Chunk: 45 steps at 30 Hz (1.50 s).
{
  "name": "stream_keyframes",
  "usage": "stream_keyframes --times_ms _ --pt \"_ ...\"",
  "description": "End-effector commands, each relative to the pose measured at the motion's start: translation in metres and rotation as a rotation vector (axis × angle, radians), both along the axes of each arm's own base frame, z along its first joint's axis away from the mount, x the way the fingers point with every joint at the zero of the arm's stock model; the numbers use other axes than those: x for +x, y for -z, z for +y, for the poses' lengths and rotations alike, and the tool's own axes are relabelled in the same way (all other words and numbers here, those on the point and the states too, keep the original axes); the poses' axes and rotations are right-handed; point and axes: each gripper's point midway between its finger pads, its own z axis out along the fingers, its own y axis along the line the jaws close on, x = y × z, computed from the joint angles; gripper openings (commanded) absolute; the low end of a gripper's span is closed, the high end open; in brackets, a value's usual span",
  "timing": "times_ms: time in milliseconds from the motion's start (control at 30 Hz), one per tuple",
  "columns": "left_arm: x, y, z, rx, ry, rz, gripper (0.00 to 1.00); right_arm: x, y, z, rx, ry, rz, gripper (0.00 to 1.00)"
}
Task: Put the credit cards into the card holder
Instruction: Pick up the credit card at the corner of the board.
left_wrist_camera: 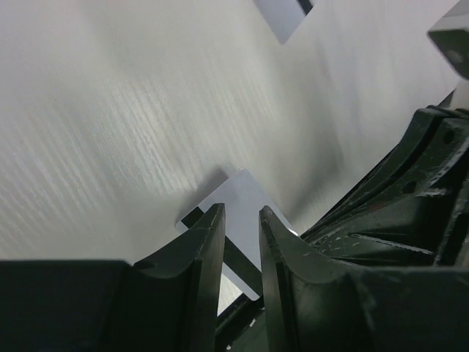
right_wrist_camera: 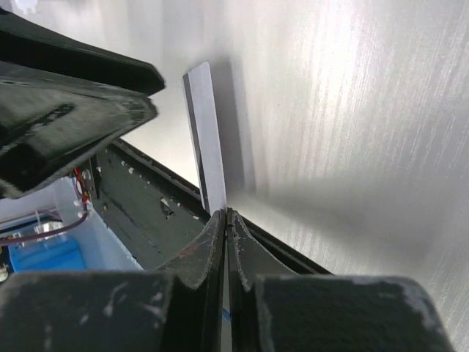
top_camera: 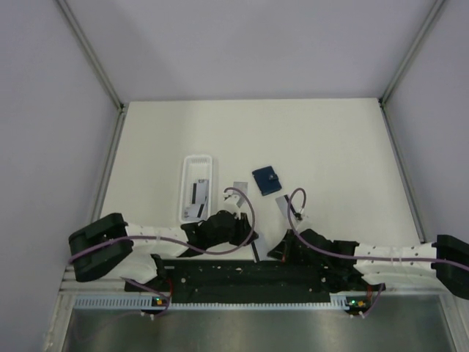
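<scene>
My right gripper (right_wrist_camera: 227, 213) is shut on the edge of a credit card (right_wrist_camera: 207, 147), a pale card with a black stripe that is held roughly level over the table's near edge. In the top view this card (top_camera: 255, 249) shows its pale face and black stripe between both grippers. The same card (left_wrist_camera: 245, 192) shows in the narrow gap of my left gripper (left_wrist_camera: 240, 213), which is open, its fingers apart from the card. Other credit cards lie flat on the table (top_camera: 240, 188) (top_camera: 282, 207) (left_wrist_camera: 282, 15). The navy card holder (top_camera: 267, 180) lies shut farther back.
A long white tray (top_camera: 198, 158) at the left holds more cards. The black base rail (top_camera: 249, 279) runs along the near edge under both wrists. The right gripper's body (left_wrist_camera: 410, 220) sits close beside the left fingers. Grey walls enclose the table.
</scene>
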Motion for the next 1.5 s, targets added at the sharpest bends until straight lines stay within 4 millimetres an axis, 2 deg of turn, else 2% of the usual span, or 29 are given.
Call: stream_keyframes --times_ms 0,100,200,267,367,567,633,867,1133,1233,1433,1467 --pt "0.017 -0.053 -0.007 -0.091 -0.046 -0.099 0.33 0.01 -0.022 0.009 0.037 -0.008 -0.082 0.0" --pt "0.019 -0.075 -0.001 -0.132 -0.065 -0.136 0.36 0.013 -0.029 0.01 0.074 0.01 -0.105 0.0" --pt "0.018 -0.089 0.007 -0.167 -0.075 -0.155 0.41 0.019 -0.042 0.011 0.091 0.024 -0.148 0.0" --pt "0.015 -0.099 0.012 -0.208 -0.074 -0.166 0.5 0.023 -0.055 0.013 0.111 0.022 -0.19 0.0" --pt "0.009 -0.102 0.02 -0.257 -0.075 -0.177 0.55 0.027 -0.085 0.019 0.173 -0.02 -0.299 0.0" --pt "0.003 -0.108 0.035 -0.352 -0.102 -0.179 0.58 0.032 -0.121 0.021 0.271 -0.017 -0.411 0.0" --pt "0.0 -0.108 0.041 -0.383 -0.113 -0.171 0.58 0.034 -0.128 0.019 0.308 0.001 -0.428 0.0" --pt "-0.004 -0.112 0.05 -0.454 -0.135 -0.166 0.58 0.04 -0.132 0.011 0.385 0.047 -0.42 0.0" --pt "-0.011 -0.126 0.043 -0.579 -0.099 -0.163 0.59 0.033 -0.137 0.018 0.433 -0.007 -0.413 0.0" --pt "-0.01 -0.122 0.041 -0.569 -0.098 -0.153 0.59 0.029 -0.142 0.02 0.455 -0.031 -0.42 0.0" --pt "-0.007 -0.129 0.039 -0.578 -0.1 -0.17 0.6 0.022 -0.139 0.027 0.474 -0.083 -0.407 0.0" --pt "-0.007 -0.13 0.038 -0.575 -0.099 -0.172 0.57 0.022 -0.138 0.029 0.471 -0.086 -0.404 0.0"
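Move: The credit card is already pinched in my right fingers, its middle some 3 cm left and 2 cm ahead of my right hand, about 1 cm lower. From my left hand the card's middle lies about 3 cm right, 2 cm back and 1 cm down. From my right hand, the card holder is roughly 27 cm ahead and 1 cm left, the second striped card some 18 cm ahead and 5 cm right, both about 2 cm lower. I keep my right fingers shut on the card's edge opposite the stripe and lift it some 12 cm off the board, easing a little forward and left while the fingers swing up towards level. My left hand opens wider, rises about 11 cm with it, then shifts some 4 cm left and levels out, waiting open facing the stripe edge. ##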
